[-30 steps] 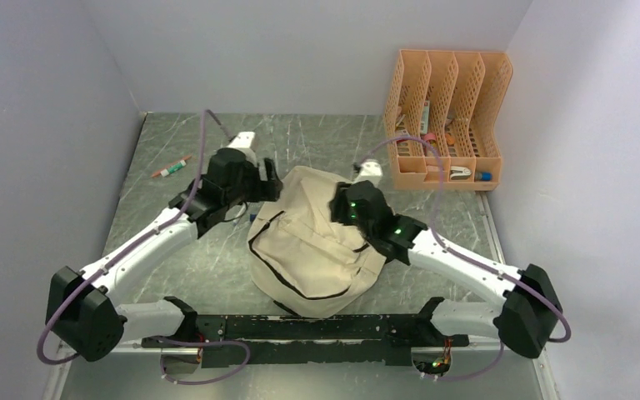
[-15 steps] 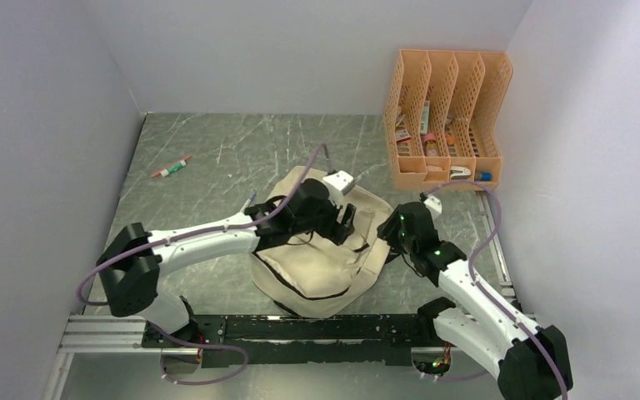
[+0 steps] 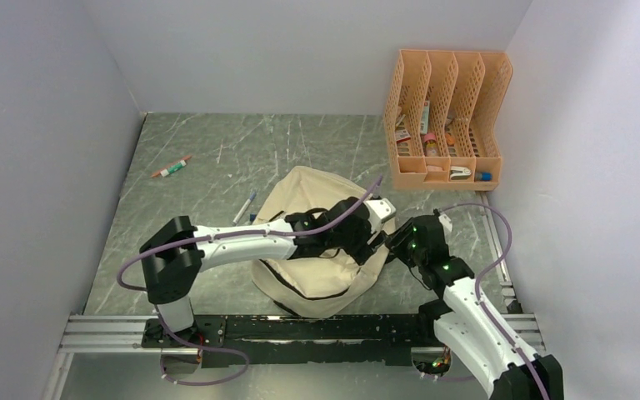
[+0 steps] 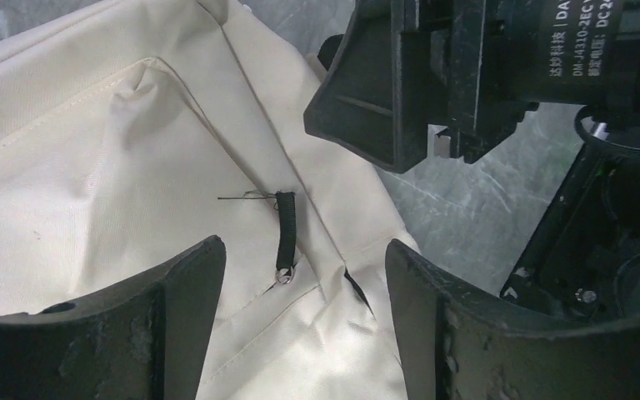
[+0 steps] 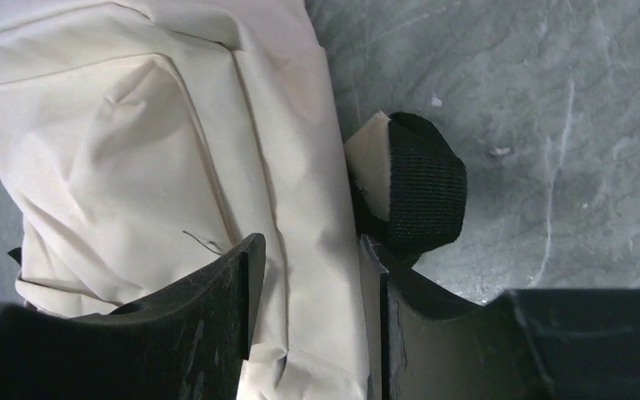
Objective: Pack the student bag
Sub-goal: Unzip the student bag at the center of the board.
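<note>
The student bag, soft beige fabric with black zippers, lies flat in the middle of the table. My left arm reaches across it. The left gripper hangs open over the bag's right side, its fingers either side of a black zipper pull without touching it. My right gripper faces it from the right, close by. Its fingers straddle the bag's right edge fold, part open, with the cloth loose between them. A black webbing strap loop lies just beyond.
An orange perforated file organizer with stationery stands at the back right. A red and white marker lies at the back left, and a blue pen beside the bag's left edge. Walls close in on three sides.
My left arm has swung from the bag's left side across to its right edge, its jaws narrowing a little. My right arm has drawn back from the bag's top to its right edge.
</note>
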`<state>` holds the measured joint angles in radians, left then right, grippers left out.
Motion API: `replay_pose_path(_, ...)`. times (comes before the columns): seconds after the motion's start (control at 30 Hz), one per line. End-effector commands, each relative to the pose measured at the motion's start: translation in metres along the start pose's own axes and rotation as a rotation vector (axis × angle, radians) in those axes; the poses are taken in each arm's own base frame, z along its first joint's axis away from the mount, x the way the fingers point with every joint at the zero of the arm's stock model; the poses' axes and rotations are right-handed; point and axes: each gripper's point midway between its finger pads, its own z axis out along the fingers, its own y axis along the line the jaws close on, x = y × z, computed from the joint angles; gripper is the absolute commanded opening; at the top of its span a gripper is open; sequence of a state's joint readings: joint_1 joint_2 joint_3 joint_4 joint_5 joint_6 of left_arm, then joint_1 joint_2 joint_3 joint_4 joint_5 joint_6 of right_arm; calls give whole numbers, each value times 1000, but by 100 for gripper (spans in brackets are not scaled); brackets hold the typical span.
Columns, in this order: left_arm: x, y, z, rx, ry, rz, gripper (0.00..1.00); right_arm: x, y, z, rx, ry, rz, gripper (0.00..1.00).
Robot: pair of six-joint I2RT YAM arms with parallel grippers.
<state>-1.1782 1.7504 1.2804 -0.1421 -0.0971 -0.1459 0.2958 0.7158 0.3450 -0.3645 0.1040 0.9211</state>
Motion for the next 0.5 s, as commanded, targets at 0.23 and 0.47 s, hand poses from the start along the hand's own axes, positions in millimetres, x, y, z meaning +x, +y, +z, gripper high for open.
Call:
replay_pose_path(0.23,22,9,25,-150,104,130,71,19,-18,4,9,40,82,49)
replay_pose_path(0.47,27,16,35,-214,135,178,72,34,-16,10,-39,98,119,49)
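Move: The small black zip pull at the right end of the bag's front pocket lies about 7 cm below the left hand, roughly 2 cm ahead and 1 cm to its right. The bag's right edge, which the right fingers straddle from above, is some 5 cm below the right hand, 1 cm back and 1 cm left. From the right hand, the pull sits 3 cm ahead, 4 cm left and 3 cm lower; the black strap loop is level ahead, 3 cm right and 5 cm lower. The black zip pull is approached from above by the left hand, which sinks about 5 cm with its fingers wide open, tipping them some 10 degrees more steeply down. Beside it the right hand comes down about 3.5 cm and draws back 2 cm along the bag's right edge, fingers staying half open on either side of the fabric. ##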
